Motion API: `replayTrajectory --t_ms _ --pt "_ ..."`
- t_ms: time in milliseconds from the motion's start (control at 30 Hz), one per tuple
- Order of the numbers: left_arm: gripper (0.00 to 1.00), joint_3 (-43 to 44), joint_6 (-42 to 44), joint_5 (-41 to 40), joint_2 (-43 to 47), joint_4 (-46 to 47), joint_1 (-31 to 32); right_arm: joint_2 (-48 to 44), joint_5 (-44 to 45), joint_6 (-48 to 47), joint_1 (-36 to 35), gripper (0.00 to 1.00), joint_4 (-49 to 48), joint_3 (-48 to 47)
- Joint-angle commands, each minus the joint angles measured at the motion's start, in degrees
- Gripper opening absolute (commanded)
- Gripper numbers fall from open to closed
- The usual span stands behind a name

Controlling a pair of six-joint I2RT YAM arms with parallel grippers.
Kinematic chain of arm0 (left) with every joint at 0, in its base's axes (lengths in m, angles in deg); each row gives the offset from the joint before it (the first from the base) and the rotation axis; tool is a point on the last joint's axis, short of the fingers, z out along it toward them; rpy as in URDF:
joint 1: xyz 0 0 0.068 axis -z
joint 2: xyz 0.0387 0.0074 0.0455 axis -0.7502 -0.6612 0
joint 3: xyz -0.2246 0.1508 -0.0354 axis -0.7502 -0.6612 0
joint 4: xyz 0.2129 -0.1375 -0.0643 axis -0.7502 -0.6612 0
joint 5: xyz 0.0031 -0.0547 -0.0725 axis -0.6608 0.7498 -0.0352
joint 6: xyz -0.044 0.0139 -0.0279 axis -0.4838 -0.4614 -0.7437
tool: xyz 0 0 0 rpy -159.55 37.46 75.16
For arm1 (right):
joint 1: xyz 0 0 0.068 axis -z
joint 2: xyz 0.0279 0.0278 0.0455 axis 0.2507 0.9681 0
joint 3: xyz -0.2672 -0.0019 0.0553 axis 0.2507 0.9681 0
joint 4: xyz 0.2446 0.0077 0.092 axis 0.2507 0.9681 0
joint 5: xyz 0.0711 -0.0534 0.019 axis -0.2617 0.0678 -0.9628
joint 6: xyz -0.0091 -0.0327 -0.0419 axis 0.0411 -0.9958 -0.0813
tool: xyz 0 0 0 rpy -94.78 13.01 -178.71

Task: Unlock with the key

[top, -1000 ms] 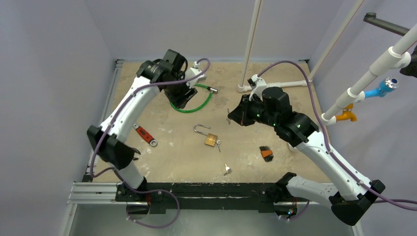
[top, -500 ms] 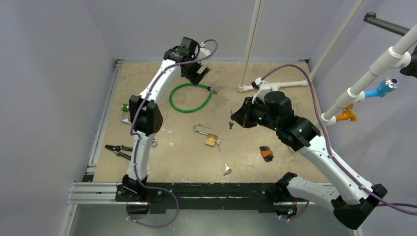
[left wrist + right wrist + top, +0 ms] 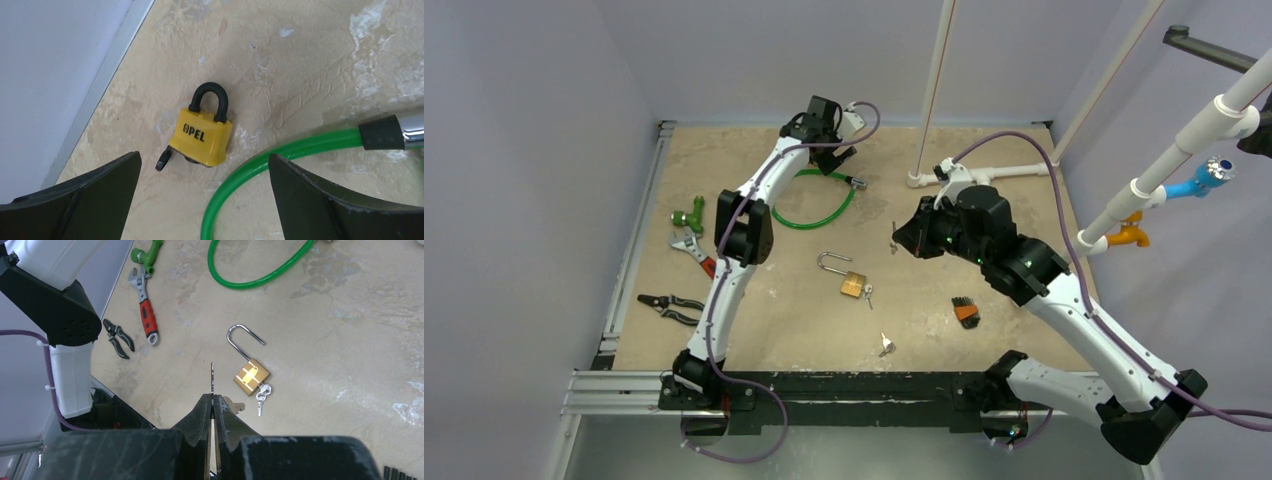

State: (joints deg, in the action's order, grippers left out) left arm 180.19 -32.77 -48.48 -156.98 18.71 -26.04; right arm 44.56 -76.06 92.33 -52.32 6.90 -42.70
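My right gripper point(image 3: 213, 398) is shut on a thin metal key point(image 3: 212, 376), seen edge-on and sticking out past the fingertips. It hangs above the table to the right of a brass padlock point(image 3: 251, 376), whose shackle stands open and which has small keys point(image 3: 261, 394) at its base. In the top view that gripper point(image 3: 897, 241) is right of the brass padlock point(image 3: 852, 284). My left gripper point(image 3: 204, 167) is open above a yellow padlock point(image 3: 205, 132) with a closed black shackle and a black key head point(image 3: 163, 159) at its base. Another loose key point(image 3: 885, 344) lies near the front.
A green cable loop point(image 3: 814, 205) lies beside the yellow padlock. At the left lie a red-handled wrench point(image 3: 696, 252), pliers point(image 3: 667, 305) and a green fitting point(image 3: 688, 217). A hex key set point(image 3: 965, 311) lies at the right, and white pipes point(image 3: 932, 100) stand at the back.
The left arm has stretched out toward the far edge, and its gripper has opened over the yellow padlock. The right gripper has shifted only slightly, the key still in it.
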Motion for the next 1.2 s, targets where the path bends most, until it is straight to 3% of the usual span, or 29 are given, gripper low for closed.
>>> replayTrajectory --t_ms 0,200,333,533,633,700,767,833,933,1067,1167 --pt "1.0 3.7 5.53 0.41 -2.35 5.49 -0.34 0.52 0.96 0.64 0.18 0.0 -3.7 0.16" --pt "1.0 6.93 10.43 5.04 -4.86 0.97 -0.3 0.36 2.04 1.09 0.19 0.0 -3.66 -0.31" --pt "0.91 6.66 12.29 6.3 -4.82 -0.83 0.08 1.56 2.91 0.38 0.18 0.0 -2.56 -1.9" --pt "0.94 5.81 11.58 11.59 -3.35 -4.1 -0.95 2.64 4.72 -0.93 0.18 0.0 -0.52 -5.09" --pt "0.84 4.69 9.55 14.97 -1.56 -6.84 -2.11 3.51 6.01 -2.04 0.2 0.0 0.62 -7.09" --pt "0.61 4.49 7.58 18.98 -0.7 -8.5 -2.98 4.51 6.52 -2.64 0.34 0.0 1.01 -8.04" --pt "0.52 4.45 5.86 22.56 -0.59 -9.27 -3.47 5.51 6.54 -3.13 0.59 0.0 1.46 -9.19" --pt "0.47 5.69 4.79 22.45 -1.9 -10.01 -3.49 6.17 6.74 -3.44 0.69 0.0 2.08 -10.46" --pt "0.51 7.69 4.1 20.43 -3.11 -10.64 -3.64 6.07 7.19 -3.61 0.84 0.0 2.67 -11.5" --pt "0.49 2.63 1.74 20.25 -0.27 -9.6 -4.39 6.67 7.51 -3.82 1.06 0.0 3.67 -13.18" --pt "0.39 -1.92 1.57 19.55 2.04 -9.86 -5.01 7.28 6.8 -3.89 1.15 0.0 3.66 -13.65"
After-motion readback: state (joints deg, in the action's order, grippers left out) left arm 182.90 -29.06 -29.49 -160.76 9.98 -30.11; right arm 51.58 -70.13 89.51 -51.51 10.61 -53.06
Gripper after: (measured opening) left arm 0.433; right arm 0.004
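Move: The green cable's far bend lies almost under the open left hand, about 5 cm below it and some 2 cm to its right. The yellow padlock is about 4 cm ahead of the left hand, 4 cm below it; the cable's steel end lies roughly 5 cm back and 9 cm right. From the right hand, the same bend is about 35 cm ahead, 13 cm left and 24 cm down. The green cable is reached by the left hand sinking about 4 cm onto its far bend, fingers narrowing from wide open to under half around it; the hand then draws back some 3 cm and a little left, dragging the cable, as the wrist tips further down. The right hand, still pinching its key, eases 3.5 cm forward and rises nearly as much. ##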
